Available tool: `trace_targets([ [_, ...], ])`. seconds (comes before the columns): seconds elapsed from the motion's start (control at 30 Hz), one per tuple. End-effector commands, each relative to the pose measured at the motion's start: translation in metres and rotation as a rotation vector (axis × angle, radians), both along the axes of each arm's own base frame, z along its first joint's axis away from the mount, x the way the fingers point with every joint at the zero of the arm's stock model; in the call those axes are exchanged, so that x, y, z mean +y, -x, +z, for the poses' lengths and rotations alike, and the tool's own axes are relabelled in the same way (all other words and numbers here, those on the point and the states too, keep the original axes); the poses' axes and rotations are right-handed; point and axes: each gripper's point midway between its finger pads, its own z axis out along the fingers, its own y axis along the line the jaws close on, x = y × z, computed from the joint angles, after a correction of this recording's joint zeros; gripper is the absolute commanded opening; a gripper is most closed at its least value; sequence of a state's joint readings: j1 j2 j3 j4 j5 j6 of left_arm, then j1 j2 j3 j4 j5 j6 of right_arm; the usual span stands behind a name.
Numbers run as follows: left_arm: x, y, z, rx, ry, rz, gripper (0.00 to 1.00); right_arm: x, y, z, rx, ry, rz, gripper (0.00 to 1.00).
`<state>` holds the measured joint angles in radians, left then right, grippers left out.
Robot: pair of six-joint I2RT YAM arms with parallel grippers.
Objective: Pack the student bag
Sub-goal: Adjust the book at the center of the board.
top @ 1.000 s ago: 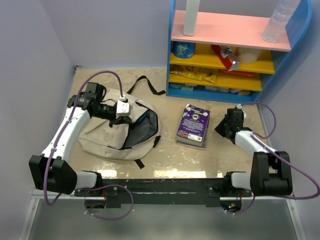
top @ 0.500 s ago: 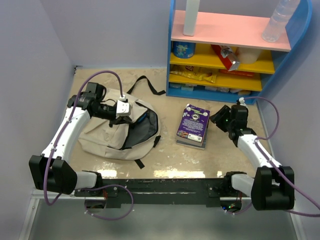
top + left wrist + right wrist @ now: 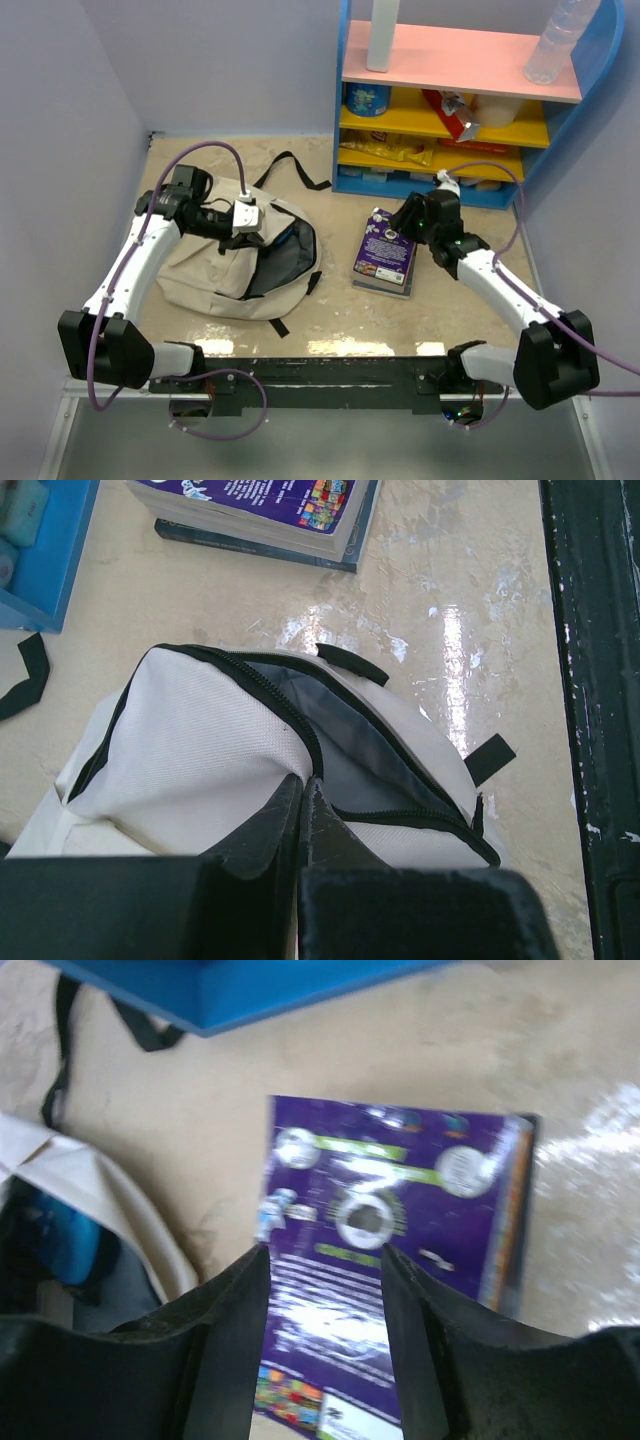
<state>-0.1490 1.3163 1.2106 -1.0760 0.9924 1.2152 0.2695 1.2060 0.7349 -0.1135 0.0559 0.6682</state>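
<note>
The student bag lies at the left, beige with black straps, its zipper mouth gaping. My left gripper is shut on the fabric at the mouth's rim and holds it up. A blue item shows inside the bag. A purple book lies on top of another book to the right of the bag. My right gripper hovers open over the far end of that book, its fingers apart and holding nothing.
A blue shelf unit with pink and yellow boards stands at the back right, holding snacks, a plastic bottle and a white container. A black bag strap trails toward it. Walls close in left and right.
My right arm has swung left from beside the books to above the purple book, and its jaws have opened. The left arm and the bag have stayed put.
</note>
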Motion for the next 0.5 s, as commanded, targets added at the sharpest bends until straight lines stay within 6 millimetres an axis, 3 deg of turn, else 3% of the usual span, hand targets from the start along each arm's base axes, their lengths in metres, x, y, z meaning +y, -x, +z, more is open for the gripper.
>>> trace_targets([
  [0.0,-0.012,0.007,0.018,-0.042,0.09,-0.049,0.0,0.028,-0.021,0.028,-0.07,0.128,0.032,0.48],
  [0.07,-0.012,0.007,0.018,-0.042,0.09,-0.049,0.0,0.051,-0.025,0.033,-0.084,0.116,0.081,0.39],
  [0.2,-0.012,0.008,0.018,-0.049,0.082,-0.049,0.0,0.088,-0.034,0.018,-0.045,0.129,0.148,0.25],
  [0.23,-0.011,0.007,0.019,-0.054,0.079,-0.046,0.0,0.094,-0.035,0.003,-0.008,0.155,0.157,0.24],
  [0.27,-0.011,0.008,0.019,-0.054,0.08,-0.047,0.0,0.106,-0.036,0.006,-0.019,0.169,0.171,0.22],
  [0.33,-0.011,0.008,0.02,-0.057,0.081,-0.048,0.0,0.118,-0.034,-0.007,0.007,0.191,0.187,0.22],
  [0.47,-0.01,0.008,0.021,-0.06,0.078,-0.047,0.0,0.124,-0.035,-0.014,0.026,0.198,0.186,0.21],
])
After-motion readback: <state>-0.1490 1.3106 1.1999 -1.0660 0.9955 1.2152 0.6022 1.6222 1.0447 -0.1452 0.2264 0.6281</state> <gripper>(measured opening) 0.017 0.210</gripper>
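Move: The purple book lies about 5 cm to the right hand's left, some 3 cm ahead and 10 cm below; a grey book sticks out from under it, about 4 cm left and 2 cm ahead of the hand. The shelf's front edge is roughly 17 cm ahead and 4 cm right, the bag's open pocket about 27 cm left and 2 cm ahead. From the left hand the purple book is some 28 cm right, 11 cm ahead and 18 cm below. Over the purple book the right hand sweeps some 12 cm to the left, with a little forward drift, rising about 3 cm at first, then sinking about 6 cm at the book's left side. The wrist turns some 15 degrees counter-clockwise and rolls its left side slightly down while the fingers narrow from half open to about a fifth, holding nothing. ##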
